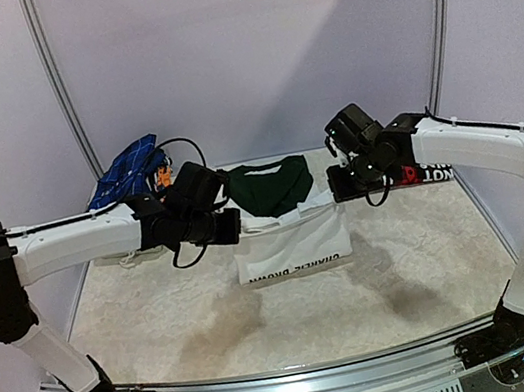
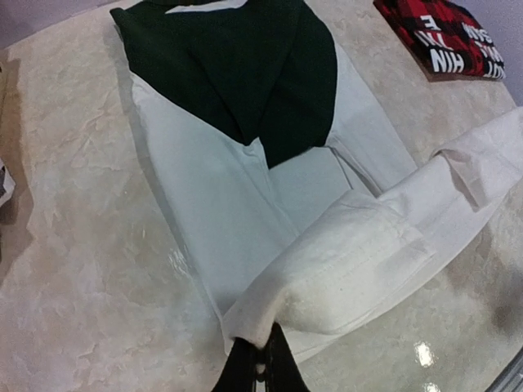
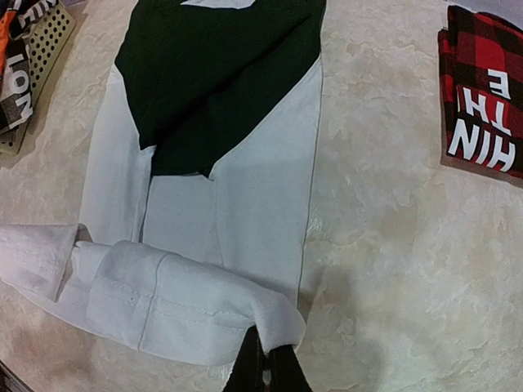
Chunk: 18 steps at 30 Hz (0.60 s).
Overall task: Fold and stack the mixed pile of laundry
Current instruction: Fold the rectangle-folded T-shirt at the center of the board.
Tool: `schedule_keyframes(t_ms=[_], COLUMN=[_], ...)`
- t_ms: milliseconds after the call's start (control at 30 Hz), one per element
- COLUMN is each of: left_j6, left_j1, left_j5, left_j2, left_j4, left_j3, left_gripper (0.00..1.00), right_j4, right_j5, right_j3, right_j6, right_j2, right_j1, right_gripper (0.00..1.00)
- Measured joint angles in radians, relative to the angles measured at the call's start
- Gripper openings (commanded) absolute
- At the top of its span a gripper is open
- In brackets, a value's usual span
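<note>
A white T-shirt with dark green parts (image 1: 291, 247) lies flat in the middle of the table, its bottom hem lifted and curled over toward the collar. My left gripper (image 2: 260, 363) is shut on the hem's left corner, and my right gripper (image 3: 265, 359) is shut on the right corner. In the top view the left gripper (image 1: 231, 224) and right gripper (image 1: 337, 188) hold the hem taut above the shirt. The red-and-black plaid shirt (image 3: 482, 98) lies folded to the right, partly hidden under my right arm in the top view. Blue checked cloth (image 1: 126, 171) is heaped at the back left.
A perforated plastic basket (image 3: 45, 45) stands at the back left with a lettered garment (image 3: 16, 57) draped on it. The table top (image 1: 161, 315) is pale and marbled, with flat walls behind. A metal rail (image 1: 304, 376) runs along the near edge.
</note>
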Motion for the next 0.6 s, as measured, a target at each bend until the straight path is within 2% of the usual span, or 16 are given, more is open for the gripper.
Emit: schedule_keyframes(t_ms=[600], left_j6=[0.097], left_j1=[0.133], left_j5=[0.057], left_j2=[0.203], left_j4=[0.040], left_j3=[0.139], left_gripper=[0.00], right_j4=[0.011], right_j5=[-0.063], right_j3=[0.183], right_j6=[-0.084], right_j2=[0.228], right_j1=[-0.088], right_gripper=[0.00])
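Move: Ahead of both closed grippers, which hold the two corners of the white T-shirt's raised edge, lies the green collar: its middle is some 15 cm ahead and 8 cm right of the left hand, and about 12 cm ahead and 13 cm left of the right hand, roughly 13 cm lower. The folded plaid shirt lies about 14 cm ahead and 19 cm right of the right hand. The laundry basket stands around 12 cm ahead and 25 cm left of the left hand. Carrying the pinched white edge on towards the green collar, both hands travel forward together by about 6 cm, nearly level at first and then sinking as they slow, some 3 cm down in all. Fingers keep their grip on the corners, with the edge stretched between them; the wrists hardly turn. ##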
